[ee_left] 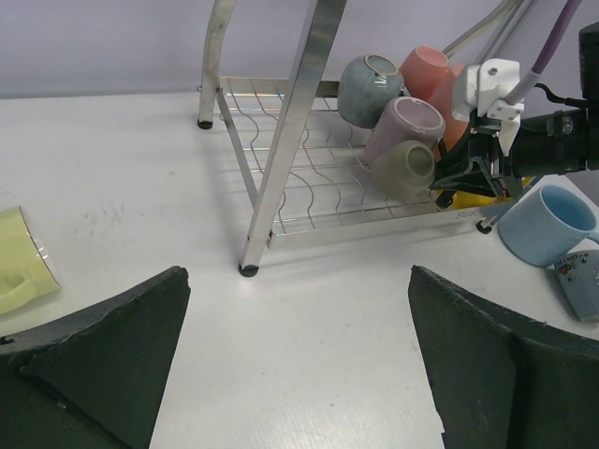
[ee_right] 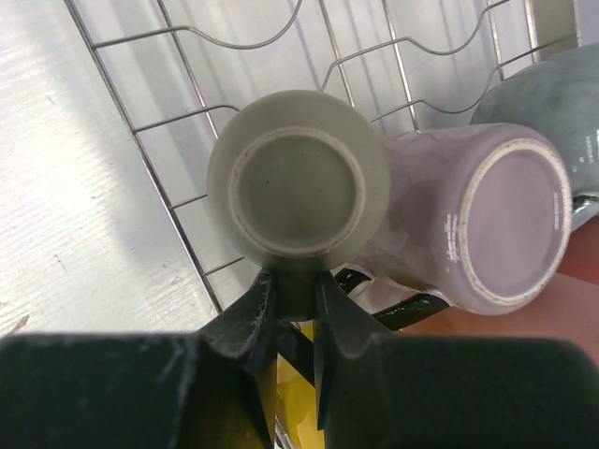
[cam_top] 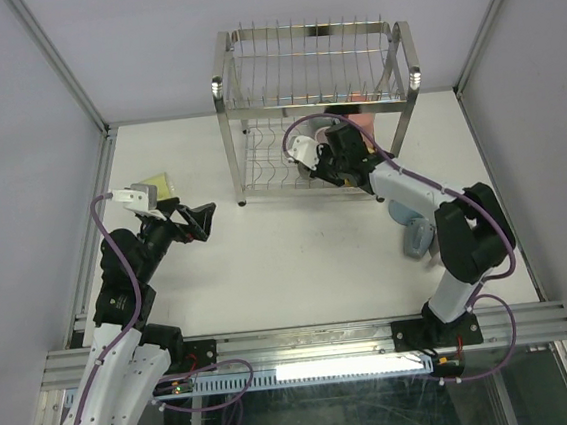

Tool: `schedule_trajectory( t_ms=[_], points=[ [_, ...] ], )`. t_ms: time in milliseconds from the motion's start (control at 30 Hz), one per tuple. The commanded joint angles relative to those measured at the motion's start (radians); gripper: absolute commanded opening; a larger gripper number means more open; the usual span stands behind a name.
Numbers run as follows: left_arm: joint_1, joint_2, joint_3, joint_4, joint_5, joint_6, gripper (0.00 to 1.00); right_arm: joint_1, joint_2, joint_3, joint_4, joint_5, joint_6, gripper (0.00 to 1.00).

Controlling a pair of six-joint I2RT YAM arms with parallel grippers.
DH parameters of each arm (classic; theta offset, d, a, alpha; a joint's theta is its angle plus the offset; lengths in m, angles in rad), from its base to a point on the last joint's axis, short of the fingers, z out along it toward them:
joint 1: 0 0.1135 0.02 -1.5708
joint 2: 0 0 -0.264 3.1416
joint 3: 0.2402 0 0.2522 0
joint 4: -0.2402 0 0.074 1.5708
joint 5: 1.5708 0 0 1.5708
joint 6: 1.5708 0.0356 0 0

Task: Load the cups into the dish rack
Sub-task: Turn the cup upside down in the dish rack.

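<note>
The dish rack (cam_top: 309,64) stands at the back of the table. My right gripper (ee_right: 298,290) reaches into its lower tier and is shut on the handle of a small grey-beige cup (ee_right: 298,176), whose base faces the wrist camera. A mauve cup (ee_right: 496,215) lies touching it, with a grey-blue cup (ee_right: 543,89) behind and a yellow cup (ee_right: 290,412) under my fingers. A pink cup (ee_left: 426,70) leans at the back of that tier. My left gripper (ee_left: 299,355) hangs open over bare table, with a pale green cup (ee_left: 19,257) to its left.
A light blue cup (ee_left: 547,224) and a grey-blue cup on its side (cam_top: 419,238) sit on the table right of the rack, under my right arm. A steel rack leg (ee_left: 290,140) stands ahead of the left gripper. White walls enclose the table.
</note>
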Motion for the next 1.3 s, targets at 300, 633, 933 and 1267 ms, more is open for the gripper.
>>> schedule_trajectory(
  t_ms=[300,633,933,1267],
  points=[
    [0.006,-0.012,0.010,0.006,-0.030,0.026,0.99,-0.026,0.031,0.043,0.018,0.001,0.032,0.00],
    [0.006,-0.009,0.011,0.003,-0.036,0.029,0.99,-0.036,0.032,0.055,-0.037,-0.019,0.034,0.22],
    [0.007,-0.009,0.011,0.003,-0.037,0.029,0.99,-0.034,-0.029,0.050,-0.051,-0.027,0.047,0.35],
    [0.007,-0.012,0.011,0.003,-0.043,0.029,0.99,-0.003,-0.116,0.011,-0.046,-0.042,0.051,0.40]
  ],
)
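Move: The right hand holds the small grey cup by its handle, bottom up, over a free spot at the front of the lower shelf, about 3 cm ahead, 2 cm left and 3 cm below. The mauve cup lies some 10 cm ahead and 2 cm right; the yellow cup 3 cm ahead and 7 cm right. From the left hand the spot is about 15 cm ahead, 24 cm right, 15 cm down. The right hand lowers the upside-down grey cup about 3 cm onto the wires of the lower shelf, easing slightly to its right as it gets down, just in front of the mauve cup and left of the yellow one. There it pauses with the wrist nearly unturned, opens the fingers partway to let go of the handle, then rises some 3.5 cm and draws back a little, leaving the cup behind. ##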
